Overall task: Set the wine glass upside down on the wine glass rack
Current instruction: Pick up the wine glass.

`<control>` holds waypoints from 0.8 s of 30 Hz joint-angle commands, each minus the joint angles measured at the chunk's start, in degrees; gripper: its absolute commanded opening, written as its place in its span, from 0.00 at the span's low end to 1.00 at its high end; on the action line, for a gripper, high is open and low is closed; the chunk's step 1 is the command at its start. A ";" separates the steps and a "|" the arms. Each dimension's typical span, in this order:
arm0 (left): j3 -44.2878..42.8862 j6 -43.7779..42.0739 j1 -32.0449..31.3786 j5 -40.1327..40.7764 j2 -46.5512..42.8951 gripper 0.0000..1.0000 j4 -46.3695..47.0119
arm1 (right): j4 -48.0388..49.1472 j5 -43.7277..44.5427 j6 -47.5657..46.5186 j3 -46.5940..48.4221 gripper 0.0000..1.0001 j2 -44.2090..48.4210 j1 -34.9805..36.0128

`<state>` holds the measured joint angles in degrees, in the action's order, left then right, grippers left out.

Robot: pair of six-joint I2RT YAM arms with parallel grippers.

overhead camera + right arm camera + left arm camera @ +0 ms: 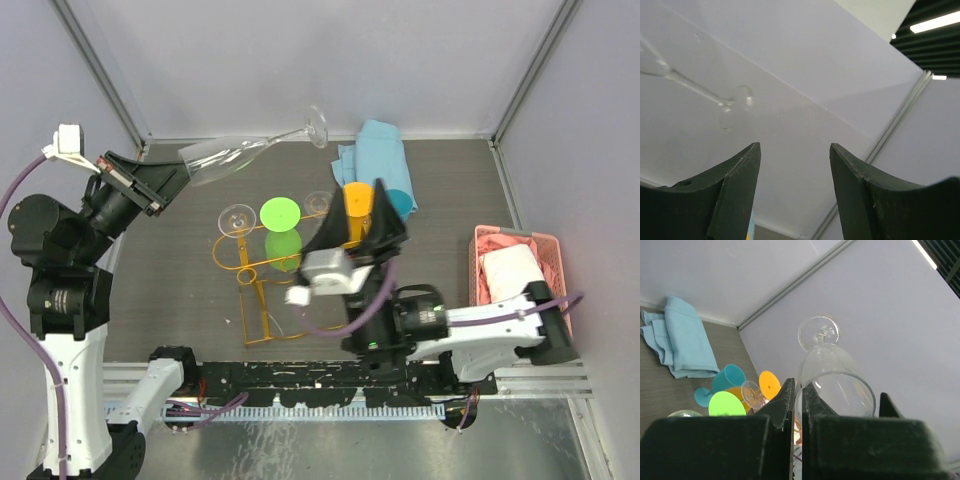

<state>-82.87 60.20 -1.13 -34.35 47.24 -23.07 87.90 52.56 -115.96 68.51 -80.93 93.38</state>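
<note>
A clear wine glass hangs in the air on its side above the table's back left, its foot pointing right. My left gripper is shut on its rim, one finger inside the bowl. In the left wrist view the bowl and foot rise beyond the left gripper. The orange-gold wine glass rack stands mid-table and carries upside-down glasses with green, clear and orange feet. My right gripper is open and empty above the rack, tilted upward. In the right wrist view the right gripper faces the wall, with the glass stem at upper left.
A blue cloth lies at the back right of the rack, with a teal glass beside it. A pink basket holding a white cloth stands at the right edge. Grey walls close in the back and sides.
</note>
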 commanded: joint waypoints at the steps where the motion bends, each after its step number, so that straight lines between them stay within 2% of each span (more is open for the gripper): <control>1: 1.69 3.48 -0.12 3.64 2.17 0.00 10.54 | 9.47 2.29 6.84 -1.50 0.63 10.18 -0.31; 7: 1.79 7.20 -0.15 4.49 7.70 0.00 17.27 | 5.22 6.91 11.75 0.47 0.64 16.59 -0.25; 13: -2.33 11.97 -0.10 2.69 15.81 0.00 22.31 | -20.66 10.66 35.56 6.09 0.63 27.46 -0.40; 17: -5.58 15.68 -0.11 -0.31 21.44 0.00 26.41 | -25.76 14.09 40.40 9.59 0.64 28.93 -0.37; 20: -5.67 20.68 -0.11 -2.48 24.83 0.00 34.49 | -30.44 15.62 46.05 10.72 0.65 30.50 -0.39; 24: -4.00 32.49 -0.61 -3.25 31.66 0.00 49.11 | -39.26 15.38 60.33 10.05 0.66 36.53 -0.31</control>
<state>-85.32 80.14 -1.15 -35.07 75.00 5.08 60.80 66.65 -71.44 78.74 -47.70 93.03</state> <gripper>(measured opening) 0.030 0.661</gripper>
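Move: Rack: its middle sits about 15 cm right of the left hand, 3 cm ahead and some 38 below. On it, a clear glass hangs only 3 cm right of that hand and 5 ahead, the green one 10 right and 7 ahead, both about 36 below. From the right hand, the held wine glass's middle lies roughly 12 cm left, 11 ahead, level; the orange glass 13 ahead, 2 right and 36 below. Still pinching the wine glass by the bowl's rim, the left hand carries it forward about 17 cm, away from the rack and nearly level, rolling its left side down some 15 degrees. The empty right hand, fingers staying open, swings away from the glass, about 22 cm to the right and 6 cm up, its left side rolling up by over 50 degrees. ##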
